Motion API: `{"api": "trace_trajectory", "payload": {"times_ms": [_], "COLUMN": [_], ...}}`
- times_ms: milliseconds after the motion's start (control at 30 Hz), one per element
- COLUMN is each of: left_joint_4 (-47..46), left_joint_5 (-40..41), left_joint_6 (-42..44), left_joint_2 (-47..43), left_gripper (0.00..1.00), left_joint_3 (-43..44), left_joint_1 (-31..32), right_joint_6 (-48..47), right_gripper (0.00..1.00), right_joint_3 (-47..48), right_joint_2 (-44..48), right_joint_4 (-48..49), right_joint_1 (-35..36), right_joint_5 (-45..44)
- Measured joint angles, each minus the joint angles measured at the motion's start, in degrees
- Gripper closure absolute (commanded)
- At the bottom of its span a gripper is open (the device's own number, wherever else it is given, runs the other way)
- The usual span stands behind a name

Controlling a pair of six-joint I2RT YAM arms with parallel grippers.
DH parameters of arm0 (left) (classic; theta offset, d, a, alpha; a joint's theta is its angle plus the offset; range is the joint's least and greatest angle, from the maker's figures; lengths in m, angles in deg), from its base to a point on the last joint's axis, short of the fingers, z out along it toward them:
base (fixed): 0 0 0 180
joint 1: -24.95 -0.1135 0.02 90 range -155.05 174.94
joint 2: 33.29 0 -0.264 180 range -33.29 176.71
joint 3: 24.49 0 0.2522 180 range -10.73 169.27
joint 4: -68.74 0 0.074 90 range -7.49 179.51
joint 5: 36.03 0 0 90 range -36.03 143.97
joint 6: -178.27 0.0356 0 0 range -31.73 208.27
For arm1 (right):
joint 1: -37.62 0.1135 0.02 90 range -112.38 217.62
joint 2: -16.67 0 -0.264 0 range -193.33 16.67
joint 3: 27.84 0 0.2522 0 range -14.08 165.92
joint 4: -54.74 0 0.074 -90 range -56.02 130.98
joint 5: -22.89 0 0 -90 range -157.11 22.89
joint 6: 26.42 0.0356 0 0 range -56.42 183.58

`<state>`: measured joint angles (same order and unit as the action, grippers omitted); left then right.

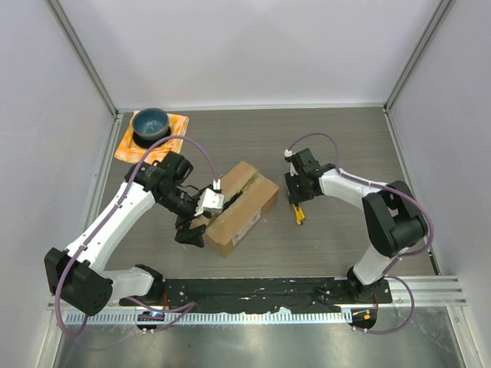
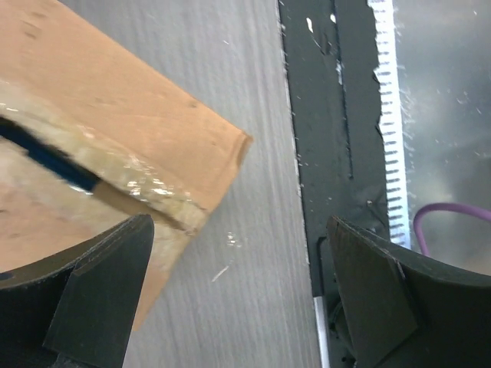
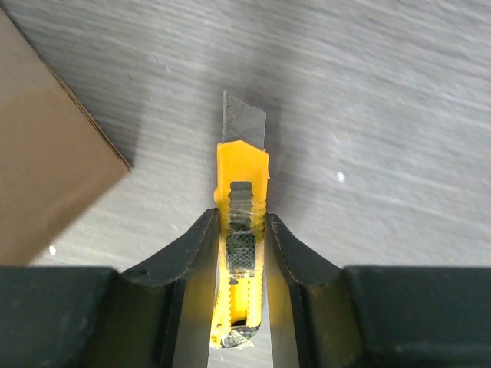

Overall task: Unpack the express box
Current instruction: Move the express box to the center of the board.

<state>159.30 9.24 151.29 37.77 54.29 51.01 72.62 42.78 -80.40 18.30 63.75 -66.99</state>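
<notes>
The express box (image 1: 239, 208) is a brown carton lying at an angle mid-table, with a dark slit along its taped top seam. My left gripper (image 1: 192, 228) hovers open over the box's near-left corner. In the left wrist view the left gripper (image 2: 238, 295) has its jaws wide apart, one finger (image 2: 92, 299) above the box corner (image 2: 130, 123) with its shiny tape. My right gripper (image 1: 295, 201) stands just right of the box, shut on a yellow utility knife (image 1: 298, 214). In the right wrist view the right gripper (image 3: 242, 253) clamps the knife (image 3: 242, 176), blade out over the table, beside a box corner (image 3: 46, 176).
An orange cloth (image 1: 175, 129) with a blue bowl (image 1: 150, 123) lies at the far left corner. White walls close in the table on three sides. The black base rail (image 1: 253, 293) runs along the near edge and also shows in the left wrist view (image 2: 322, 115).
</notes>
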Motion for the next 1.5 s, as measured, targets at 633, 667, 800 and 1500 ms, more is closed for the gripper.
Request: {"api": "trace_trajectory", "payload": {"times_ms": [633, 667, 800, 1500], "left_joint_4": [-1.7, -2.38, -4.28, -6.19], "left_joint_5": [0.94, 0.42, -2.58, -13.51], "left_joint_6": [-31.01, -32.81, -38.88, -47.43], "left_joint_2": [5.62, 6.19, 7.21, 10.32], "left_gripper": [0.0, 0.0, 0.0, 0.5], "left_joint_3": [19.41, 19.41, 19.89, 21.35], "left_joint_1": [-0.31, -0.31, -0.35, -1.81], "right_joint_6": [-6.4, -6.64, -7.98, -15.08], "right_gripper": [0.99, 0.99, 0.99, 0.99], "right_joint_3": [0.07, 0.24, 1.81, 4.81], "right_joint_2": [33.44, 33.31, 31.21, 28.11], "right_joint_4": [-1.14, -0.92, -0.37, 7.02], "right_joint_1": [33.16, 34.75, 40.79, 51.74], "right_joint_5": [-8.74, -9.92, -14.64, -27.8]}}
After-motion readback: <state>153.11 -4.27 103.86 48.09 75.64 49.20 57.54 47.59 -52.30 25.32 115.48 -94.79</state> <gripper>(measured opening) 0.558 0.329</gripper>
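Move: The utility knife is already pinched in the right fingers, low over the table. From the open left hand it lies about 15 cm ahead, 28 cm to the right and 14 cm lower. The express box stands between the hands, its middle some 11 cm ahead, 11 cm right and 12 cm below the left hand. From the right hand the box's middle is about 17 cm left, 4 cm back and slightly higher. Up, left and back goes the right hand, lifting the knife some 24 cm and swinging it over the box towards the left gripper while its fingers tip up to point forward-left. The left hand rises about 11 cm, shifts right and a little forward to meet it, levelling its fingers to the right, then closes them about halfway near the blade end; contact can't be made out. ##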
